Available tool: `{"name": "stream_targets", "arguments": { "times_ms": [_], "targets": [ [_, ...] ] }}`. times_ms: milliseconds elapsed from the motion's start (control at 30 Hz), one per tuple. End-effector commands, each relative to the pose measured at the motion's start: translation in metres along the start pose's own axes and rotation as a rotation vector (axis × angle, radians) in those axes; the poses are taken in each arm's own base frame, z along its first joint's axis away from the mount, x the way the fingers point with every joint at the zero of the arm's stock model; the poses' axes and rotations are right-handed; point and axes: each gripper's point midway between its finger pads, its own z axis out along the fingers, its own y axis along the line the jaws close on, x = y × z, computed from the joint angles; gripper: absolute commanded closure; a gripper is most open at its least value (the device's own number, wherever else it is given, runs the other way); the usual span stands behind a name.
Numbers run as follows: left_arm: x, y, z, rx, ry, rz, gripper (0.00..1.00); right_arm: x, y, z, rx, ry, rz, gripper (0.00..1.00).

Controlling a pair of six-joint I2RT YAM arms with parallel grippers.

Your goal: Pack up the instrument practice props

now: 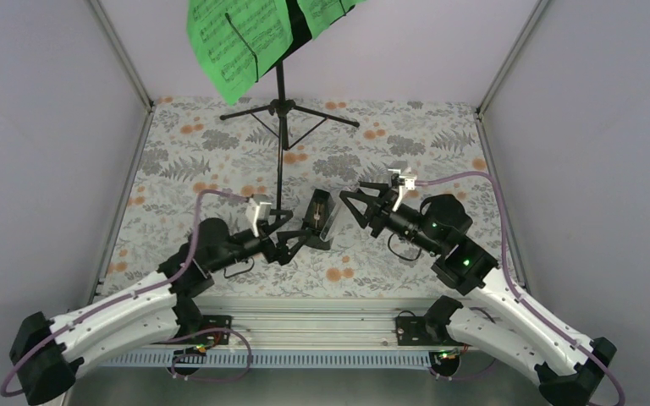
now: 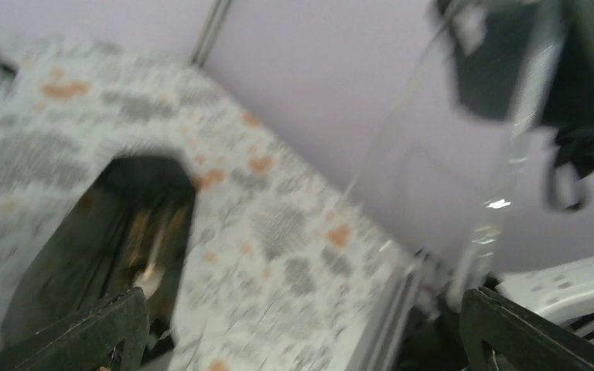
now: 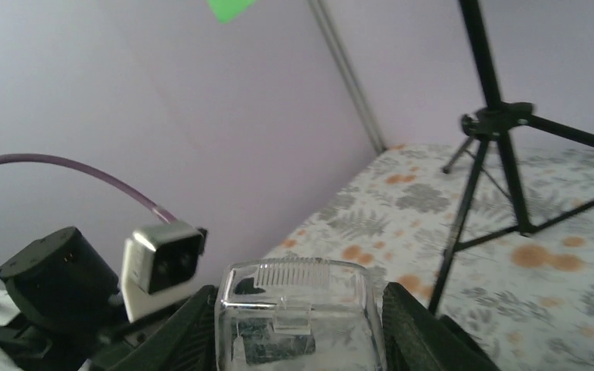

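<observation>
The black tripod music stand (image 1: 281, 110) (image 3: 495, 124) rises at the back with bright green music sheets (image 1: 237, 38) on its desk. The small dark metronome (image 1: 316, 218) (image 2: 124, 232) rests on the cloth between my two grippers. My left gripper (image 1: 292, 239) (image 2: 302, 309) is open just left of the metronome, nothing between its fingers; its view is blurred. My right gripper (image 1: 351, 211) (image 3: 298, 309) is shut on the metronome's clear plastic cover (image 3: 298, 317) (image 2: 448, 170), which stands just right of the metronome.
A floral cloth (image 1: 220, 161) covers the table inside lilac walls (image 1: 51, 127). The stand's tripod legs (image 1: 322, 114) spread over the back middle. A metal rail (image 1: 305, 309) runs along the near edge by the arm bases.
</observation>
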Motion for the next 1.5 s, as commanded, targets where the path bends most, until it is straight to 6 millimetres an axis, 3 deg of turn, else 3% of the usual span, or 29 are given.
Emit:
{"name": "stream_targets", "arguments": {
  "times_ms": [0, 267, 500, 767, 1033, 1333, 1467],
  "targets": [
    [0.041, 0.034, 0.009, -0.051, 0.110, -0.007, 0.00, 0.005, -0.024, -0.005, 0.140, 0.012, -0.072, 0.68],
    [0.074, 0.092, 0.030, -0.080, 0.202, -0.004, 0.00, 0.015, -0.032, -0.005, 0.163, 0.024, -0.069, 0.68],
    [0.099, 0.109, 0.046, -0.054, 0.273, 0.002, 0.01, 0.014, -0.034, -0.008, 0.179, 0.019, -0.071, 0.68],
    [0.118, 0.119, 0.047, -0.065, 0.311, -0.019, 0.02, 0.016, -0.039, -0.008, 0.200, 0.016, -0.080, 0.68],
    [0.128, 0.111, 0.055, -0.003, 0.328, -0.045, 0.04, 0.019, -0.042, -0.007, 0.204, 0.015, -0.080, 0.68],
    [0.145, 0.064, 0.078, 0.137, 0.354, -0.046, 0.04, 0.043, -0.074, -0.015, 0.318, 0.009, -0.131, 0.68],
    [0.144, 0.046, 0.087, 0.216, 0.336, -0.088, 0.04, 0.045, -0.077, -0.017, 0.314, -0.027, -0.144, 0.68]
  ]
}}
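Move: The metronome lies on its back, narrow end pointing out, with its middle about 10 cm ahead of the open left hand, 3 cm to its right and some 24 cm below. The stand's near leg ends about 11 cm ahead of that hand and 7 cm to its left, on the table; the clear cover hangs level ahead, about 7 cm to its right and 5 cm higher. From the right hand, which holds the cover, the metronome is about 7 cm ahead, 7 cm left and 32 cm below. The left hand, wide open, drops about 18 cm while reaching some 5 cm forward, its fingers tipping downward, to the base end of the metronome, then stays low and sweeps about 5 cm right and 4 cm back, turning clockwise, with its farther finger coming against that base end. The right hand keeps its grip on the clear cover and sinks some 9 cm with a little forward and right drift, mostly at the start and the end, turning about 15 degrees clockwise as it brings the cover lower beside the metronome. ##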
